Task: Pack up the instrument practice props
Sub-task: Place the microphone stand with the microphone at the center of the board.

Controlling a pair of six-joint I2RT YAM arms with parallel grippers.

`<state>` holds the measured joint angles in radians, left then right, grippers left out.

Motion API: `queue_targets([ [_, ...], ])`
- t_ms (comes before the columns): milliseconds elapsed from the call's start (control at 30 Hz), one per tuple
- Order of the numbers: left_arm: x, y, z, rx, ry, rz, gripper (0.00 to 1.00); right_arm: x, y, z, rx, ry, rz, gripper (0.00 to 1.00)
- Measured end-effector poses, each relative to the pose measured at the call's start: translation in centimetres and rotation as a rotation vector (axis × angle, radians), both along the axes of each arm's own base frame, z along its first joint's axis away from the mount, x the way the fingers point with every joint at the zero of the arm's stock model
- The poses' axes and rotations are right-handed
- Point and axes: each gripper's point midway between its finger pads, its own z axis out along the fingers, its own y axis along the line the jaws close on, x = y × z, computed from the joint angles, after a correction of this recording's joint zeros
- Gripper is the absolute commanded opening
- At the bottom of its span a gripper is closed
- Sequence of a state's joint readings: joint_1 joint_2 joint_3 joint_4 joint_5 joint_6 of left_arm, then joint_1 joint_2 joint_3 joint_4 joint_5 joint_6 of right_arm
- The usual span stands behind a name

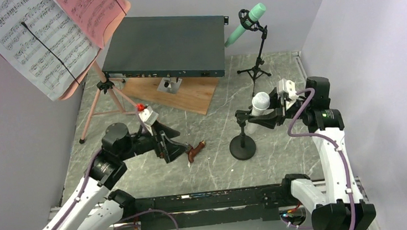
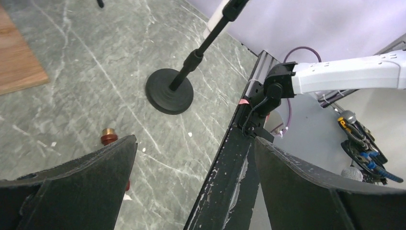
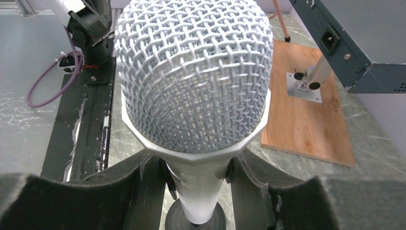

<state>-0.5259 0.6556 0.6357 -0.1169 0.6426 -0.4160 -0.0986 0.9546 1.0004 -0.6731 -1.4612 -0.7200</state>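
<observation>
My right gripper [image 1: 257, 117] [image 3: 198, 167] is shut on the handle of the white microphone [image 1: 260, 103] [image 3: 194, 81], just under its mesh head. The microphone stands upright over its black round-based mount [image 1: 243, 146] [image 2: 169, 91] [image 3: 195, 218]. At the back, a mint microphone [image 1: 246, 24] sits tilted on a black tripod mount [image 1: 255, 68]. The pink music desk holds white sheet-music pages [image 1: 28, 41] and a pink page [image 1: 95, 10] above pink tripod legs [image 1: 100, 99] at far left. My left gripper [image 1: 165, 146] [image 2: 194, 158] hangs open and empty over the table.
A big dark grey metal box [image 1: 167, 46] rests on a post above a wooden board [image 1: 180, 95] at the back. A small brown wooden piece [image 1: 196, 150] [image 2: 109, 136] lies by my left fingers. A black rail [image 1: 209, 201] runs along the near edge. Walls close both sides.
</observation>
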Motion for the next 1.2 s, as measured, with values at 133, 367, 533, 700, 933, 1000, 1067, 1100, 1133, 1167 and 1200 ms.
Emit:
queue_targets([
  [133, -0.6, -2.5, 0.2, 0.033, -0.035, -0.059, 0.99, -0.5, -0.4, -0.2, 0.002, -0.026, -0.015, 0.38],
  [367, -2.2, -8.2, -0.6, 0.122, -0.175, -0.192, 0.99, -0.6, -1.4, -1.9, 0.008, 0.012, -0.080, 0.77],
  [533, -2.1, -11.3, -0.3, 0.158, -0.319, -0.244, 0.99, -0.4, -2.1, -2.8, 0.019, 0.067, -0.122, 0.90],
  [700, -0.6, -13.3, 0.8, 0.164, -0.470, -0.267, 0.99, -0.3, -3.3, -2.7, 0.065, 0.112, -0.177, 0.94],
  [933, 1.0, -16.5, 2.7, 0.134, -0.575, -0.310, 0.97, 0.2, -4.2, -2.0, 0.094, 0.147, -0.209, 0.97],
  [1000, 1.6, -17.3, 3.4, 0.119, -0.587, -0.326, 0.97, 0.4, -4.5, -1.8, 0.099, 0.152, -0.225, 0.97],
  [1067, 2.4, -17.7, 4.1, 0.101, -0.594, -0.336, 0.96, 0.6, -4.9, -1.5, 0.103, 0.156, -0.244, 0.97],
  [1100, 2.8, -17.8, 4.4, 0.090, -0.596, -0.340, 0.96, 0.8, -5.1, -1.3, 0.106, 0.158, -0.252, 0.97],
  [1133, 3.3, -17.9, 4.7, 0.079, -0.595, -0.345, 0.96, 0.9, -5.3, -1.1, 0.109, 0.159, -0.260, 0.97],
  [1167, 3.6, -18.0, 4.9, 0.071, -0.593, -0.349, 0.96, 1.0, -5.5, -1.0, 0.110, 0.160, -0.265, 0.97],
  [1200, 4.0, -18.2, 5.3, 0.060, -0.593, -0.355, 0.96, 1.0, -5.6, -0.8, 0.112, 0.160, -0.269, 0.97],
])
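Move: The microphone stand, standing on the table, rises some 24 cm to the left hand's right and 7 cm ahead, its middle roughly 13 cm lower; the microphone clipped to it is about 29 cm right and 5 cm ahead, near hand height. A brown pipe piece lies 6 cm right, 6 cm ahead, 24 cm below. The right hand already grips the microphone, whose middle is 1 cm left and 4 cm below it; the stand is 6 cm left, 2 cm ahead and 15 cm below. Rightward, about 18 cm, sweeps the open left hand towards the stand's clip, drawing back slightly before going forward and up some 6 cm, rolling about 35 degrees and swinging clockwise. The right hand opens wide and lets go of the microphone, dips about 3 cm, then eases some 5 cm to the right and back up, the microphone still between its open fingers. ##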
